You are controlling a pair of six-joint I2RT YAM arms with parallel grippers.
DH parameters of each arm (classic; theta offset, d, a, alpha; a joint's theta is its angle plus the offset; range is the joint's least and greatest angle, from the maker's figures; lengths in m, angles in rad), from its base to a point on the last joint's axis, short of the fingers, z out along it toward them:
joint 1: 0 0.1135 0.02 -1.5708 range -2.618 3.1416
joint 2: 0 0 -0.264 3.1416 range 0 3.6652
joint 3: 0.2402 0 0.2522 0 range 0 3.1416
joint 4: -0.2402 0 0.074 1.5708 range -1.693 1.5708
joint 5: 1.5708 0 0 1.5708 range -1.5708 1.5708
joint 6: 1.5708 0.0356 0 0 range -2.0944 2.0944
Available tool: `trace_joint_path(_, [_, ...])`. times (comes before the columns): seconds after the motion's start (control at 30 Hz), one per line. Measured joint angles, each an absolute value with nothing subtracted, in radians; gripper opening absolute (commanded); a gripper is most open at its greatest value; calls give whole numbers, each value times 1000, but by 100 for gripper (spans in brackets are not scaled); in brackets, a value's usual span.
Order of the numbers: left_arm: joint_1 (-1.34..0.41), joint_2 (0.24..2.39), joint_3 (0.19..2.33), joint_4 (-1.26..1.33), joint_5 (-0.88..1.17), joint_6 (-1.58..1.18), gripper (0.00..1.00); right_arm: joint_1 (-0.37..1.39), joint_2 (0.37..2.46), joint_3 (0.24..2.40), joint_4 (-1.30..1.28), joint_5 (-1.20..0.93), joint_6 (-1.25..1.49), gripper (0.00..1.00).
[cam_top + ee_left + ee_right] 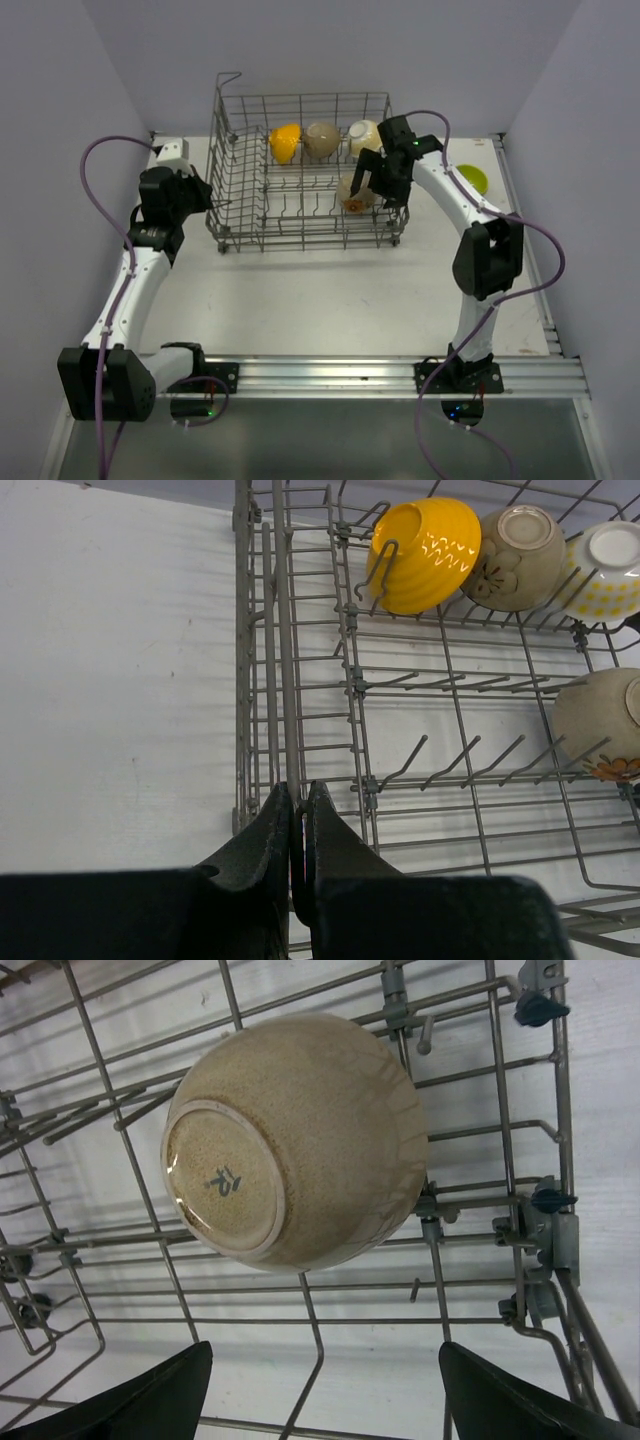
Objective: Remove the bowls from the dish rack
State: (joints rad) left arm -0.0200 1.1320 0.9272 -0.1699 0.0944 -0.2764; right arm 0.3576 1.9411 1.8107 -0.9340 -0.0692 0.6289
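The grey wire dish rack [240,180] stands at the table's middle back. In its back row sit a yellow bowl [285,142], a beige bowl [321,140] and a white bowl with yellow checks [364,135]. A speckled beige bowl with a flower print [355,192] lies on its side at the rack's front right. My left gripper [213,200] is shut on the top wire of the rack's left wall [280,680]. My right gripper [375,175] hangs open just above the speckled bowl [300,1140], with its fingers [160,1400] apart on either side and not touching it.
A green bowl [471,178] sits on the white table to the right of the rack, behind my right arm. Upright tines [440,765] fill the rack floor. Grey walls close in at the left, back and right.
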Motion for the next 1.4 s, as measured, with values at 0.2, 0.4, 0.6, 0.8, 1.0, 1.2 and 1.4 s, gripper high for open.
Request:
trace_joint_path(0.2, [-20, 1124, 920, -165, 102, -278, 0, 396, 1972, 1808, -935, -34, 653, 99])
trace_joint_path(0.4, [-20, 1122, 918, -165, 110, -277, 0, 419, 2025, 1781, -914, 55, 728, 99])
trace_joint_path(0.6, [-22, 1121, 918, -166, 134, -278, 0, 442, 1954, 1578, -709, 112, 825, 99])
trace_joint_path(0.8, [-23, 1121, 917, -165, 139, -278, 0, 452, 1908, 1425, -505, 146, 845, 99])
trace_joint_path(1.0, [-25, 1121, 916, -165, 139, -278, 0, 475, 1797, 1244, -220, 204, 833, 99])
trace_joint_path(1.2, [-27, 1121, 916, -165, 138, -278, 0, 471, 1737, 1213, -56, 261, 779, 99])
trace_joint_path(1.4, [-36, 1121, 916, -165, 127, -276, 0, 466, 1732, 1209, 38, 279, 738, 99])
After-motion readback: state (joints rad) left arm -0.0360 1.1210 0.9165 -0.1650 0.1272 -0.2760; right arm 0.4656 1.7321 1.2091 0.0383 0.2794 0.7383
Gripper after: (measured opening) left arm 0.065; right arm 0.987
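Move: The floral bowl, lying on its side in the rack, is about 6 cm ahead of the open right hand, 3 cm to its left and some 6 cm below. Behind it in the back row, the dotted bowl is roughly 19 cm ahead of that hand and 1 cm left, the brown bowl 19 cm ahead and 11 cm left. From the left hand, at the rack's left rail, the floral bowl lies some 9 cm ahead, 29 cm right and 12 cm below. Open right hand dips about 8 cm by the floral bowl, then rises forward, fingers tilting up 35 degrees. ##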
